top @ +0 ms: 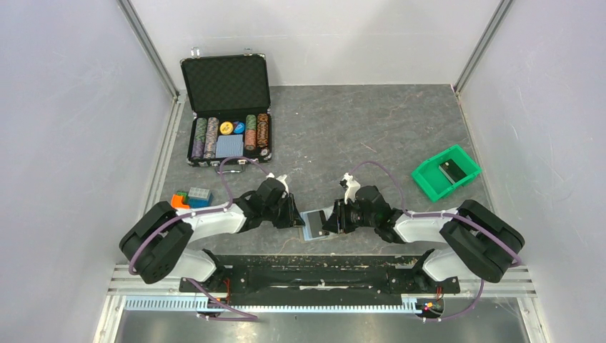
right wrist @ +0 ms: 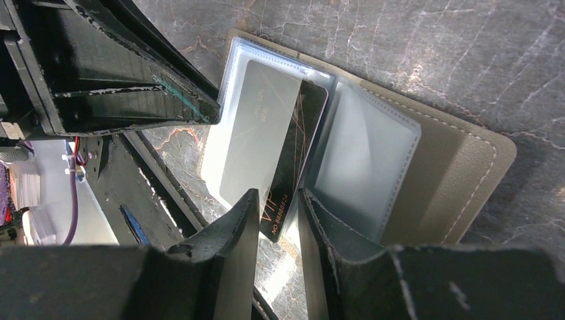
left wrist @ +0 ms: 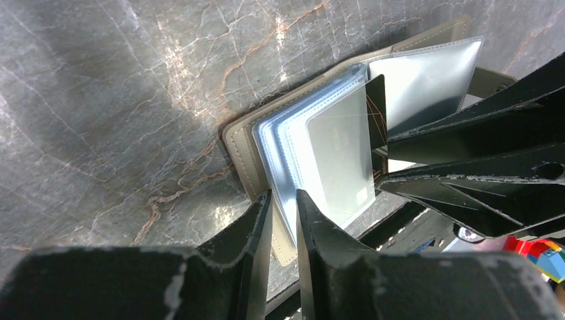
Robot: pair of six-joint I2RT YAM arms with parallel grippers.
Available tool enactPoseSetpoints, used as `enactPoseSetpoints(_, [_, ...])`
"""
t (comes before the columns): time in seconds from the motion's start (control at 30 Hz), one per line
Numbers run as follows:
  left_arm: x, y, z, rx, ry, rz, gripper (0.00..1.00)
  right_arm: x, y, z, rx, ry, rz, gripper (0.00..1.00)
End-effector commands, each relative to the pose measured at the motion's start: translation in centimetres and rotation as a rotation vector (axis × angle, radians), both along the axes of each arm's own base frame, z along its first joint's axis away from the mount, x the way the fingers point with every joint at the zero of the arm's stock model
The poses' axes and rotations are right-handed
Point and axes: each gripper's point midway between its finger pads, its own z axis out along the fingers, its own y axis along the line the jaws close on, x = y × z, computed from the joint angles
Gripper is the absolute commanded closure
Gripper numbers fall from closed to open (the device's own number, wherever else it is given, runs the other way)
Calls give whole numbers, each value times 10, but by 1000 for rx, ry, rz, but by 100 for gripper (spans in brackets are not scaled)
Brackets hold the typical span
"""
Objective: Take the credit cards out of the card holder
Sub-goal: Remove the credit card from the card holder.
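Observation:
The card holder (top: 313,223) lies spread open between both grippers, tan cover (right wrist: 460,173) down and clear sleeves up. A black credit card (right wrist: 293,160) marked VIP sticks partly out of a middle sleeve, the rest of it looking silver-grey inside the sleeve. My right gripper (right wrist: 276,200) is closing on the black card's protruding end. My left gripper (left wrist: 283,200) pinches the near corner of the holder's left flap (left wrist: 240,153), cover and sleeve edges together. In the left wrist view the black card (left wrist: 377,107) runs into the right fingers (left wrist: 466,153).
An open black chip case (top: 227,107) stands at the back left. A green bin (top: 444,171) with a dark item sits at the right. Coloured blocks (top: 191,198) lie by the left arm. A black rail (top: 307,268) runs just below the holder.

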Motion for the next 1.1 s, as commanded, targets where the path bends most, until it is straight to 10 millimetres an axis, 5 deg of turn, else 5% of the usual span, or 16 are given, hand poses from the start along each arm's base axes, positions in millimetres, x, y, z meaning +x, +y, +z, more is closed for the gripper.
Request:
enactPoseSetpoints(0.0, [4,-2,-4,-9,-17,3,74,5,-1,6,35,-31,-13,70])
enactPoseSetpoints(0.4, [0,6,-19,49,13,3,71,8,-2,15,128,-23,8,81])
enactPoseSetpoints(0.8, [0,6,-25,51,23,14,70,6,0,19,183,-2,19,80])
enactPoseSetpoints(1.07, [-3,10,-31,82,40,11,70,11,-3,24,203,-12,4,100])
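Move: The credit card lies in a clear sleeve of the open card holder. Its middle is about 2 cm ahead and 2 cm left of the right hand, roughly 1 cm lower, with its right edge at the fingertips. The holder's middle is about 2 cm ahead of that hand. From the left hand the sleeves' left edge is about 1 cm to the right, level fore and aft, and the card about 4 cm to the right and 1 cm ahead, both about 1 cm lower. Easing up about 1 cm and slightly to the right, the right hand tips its fingers some 10 degrees flatter and shuts them from part open onto the card's right edge near its back corner. The left hand keeps its fingertips on the sleeves' left edge, edging about 1 cm to the right over them with its opening unchanged. ##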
